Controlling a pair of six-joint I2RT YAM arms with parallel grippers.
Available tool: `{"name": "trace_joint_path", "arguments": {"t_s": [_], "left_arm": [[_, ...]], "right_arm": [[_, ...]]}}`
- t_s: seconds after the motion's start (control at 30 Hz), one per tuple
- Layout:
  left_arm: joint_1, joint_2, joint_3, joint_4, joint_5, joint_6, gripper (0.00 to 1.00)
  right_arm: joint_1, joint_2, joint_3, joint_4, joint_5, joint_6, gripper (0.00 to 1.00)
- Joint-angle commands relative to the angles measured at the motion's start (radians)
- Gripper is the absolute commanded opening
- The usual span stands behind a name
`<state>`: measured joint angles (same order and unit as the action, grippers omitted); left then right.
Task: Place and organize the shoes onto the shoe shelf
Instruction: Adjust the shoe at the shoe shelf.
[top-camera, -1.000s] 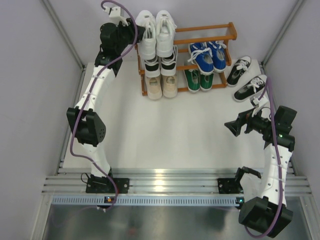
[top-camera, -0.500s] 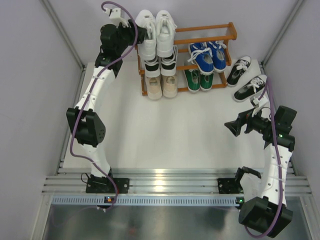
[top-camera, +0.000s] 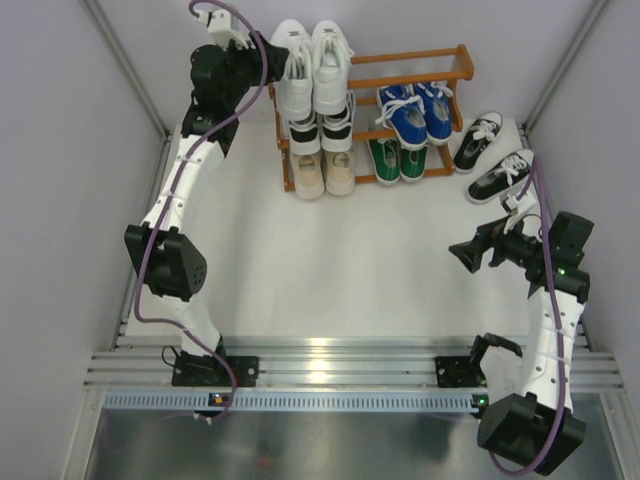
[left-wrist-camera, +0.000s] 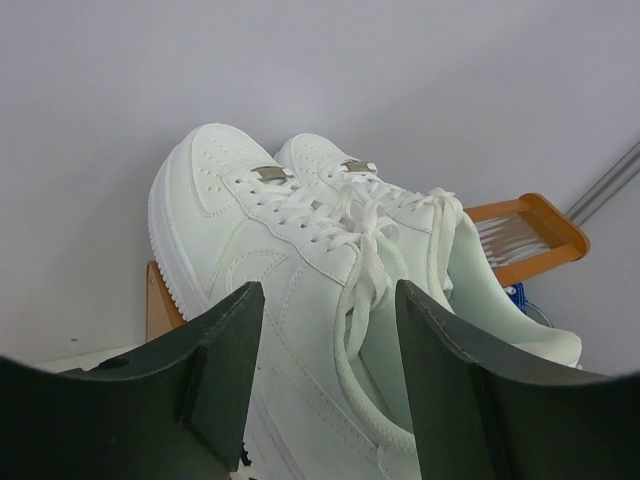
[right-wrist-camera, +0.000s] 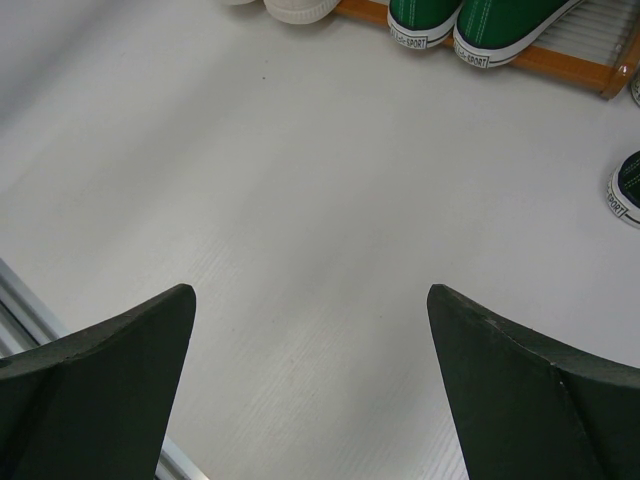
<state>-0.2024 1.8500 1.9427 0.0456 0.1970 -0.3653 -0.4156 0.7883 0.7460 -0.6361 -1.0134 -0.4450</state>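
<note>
The shoe shelf (top-camera: 410, 58) stands at the back. The all-white shoes (top-camera: 312, 70) lie on its top tier at the left, a black pair (top-camera: 322, 131) under them, and a beige pair (top-camera: 325, 173) at the bottom. A blue pair (top-camera: 416, 113) is on the middle tier, and a green pair (top-camera: 397, 158) is below it. Another black pair (top-camera: 492, 158) lies on the table to the right of the shelf. My left gripper (top-camera: 268, 62) is open just left of the white shoes (left-wrist-camera: 300, 240), holding nothing. My right gripper (top-camera: 466, 256) stands open over bare table.
Grey walls close in the table on the left, back and right. In the right wrist view, the green heels (right-wrist-camera: 460, 25), the shelf's bottom bar (right-wrist-camera: 570, 65) and one black shoe's heel (right-wrist-camera: 627, 190) lie ahead of the open gripper (right-wrist-camera: 312, 295).
My left gripper has opened wider and is still right at the white shoes, which stay on the top tier. The right arm has not moved.
</note>
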Motion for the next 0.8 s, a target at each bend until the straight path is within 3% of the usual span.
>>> {"name": "trace_joint_path", "arguments": {"t_s": [0.0,0.33,0.47,0.5,0.57,0.77], "left_arm": [[0.011,-0.077,-0.004,0.045,-0.010,-0.006,0.61],[0.041,-0.146,-0.045,-0.010,-0.134,0.013,0.63],[0.081,-0.134,-0.062,-0.041,-0.162,-0.030,0.47],[0.092,-0.117,-0.050,-0.080,-0.174,-0.034,0.32],[0.098,-0.094,-0.034,-0.104,-0.168,-0.027,0.17],[0.098,-0.012,0.009,-0.124,-0.134,-0.020,0.11]], "right_arm": [[-0.020,-0.001,0.001,0.007,-0.030,-0.021,1.00],[-0.025,0.002,-0.002,0.009,-0.028,-0.023,0.99],[-0.026,0.005,0.000,0.009,-0.028,-0.023,1.00],[-0.026,0.006,0.000,0.009,-0.028,-0.023,1.00],[-0.028,0.006,0.000,0.009,-0.030,-0.021,0.99],[-0.029,0.008,-0.002,0.010,-0.033,-0.021,0.99]]}}
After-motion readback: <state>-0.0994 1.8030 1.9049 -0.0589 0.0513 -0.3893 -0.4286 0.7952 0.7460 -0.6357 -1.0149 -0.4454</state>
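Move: The left white shoe on the top tier lies close to the left hand's half-open fingers, its middle some 5 cm to the right, about 3 cm farther out and 4 cm lower. The right white shoe stands about 8 cm to the right of that shoe, level with it. The left black-and-white shoe lies about 7 cm back, 5 cm right and 20 cm below the left hand. From the idle right hand, the left white shoe is roughly 35 cm ahead, 38 cm left and 20 cm higher. Leftward by about 8 cm, the left hand swings away from the side of the left white shoe, first easing back and up a little, then dipping some 5 cm and starting forward again. Meanwhile the wrist turns about 15 degrees counter-clockwise and the half-open fingers close almost fully on nothing, ending left of the shoe near the shelf's wooden end. ##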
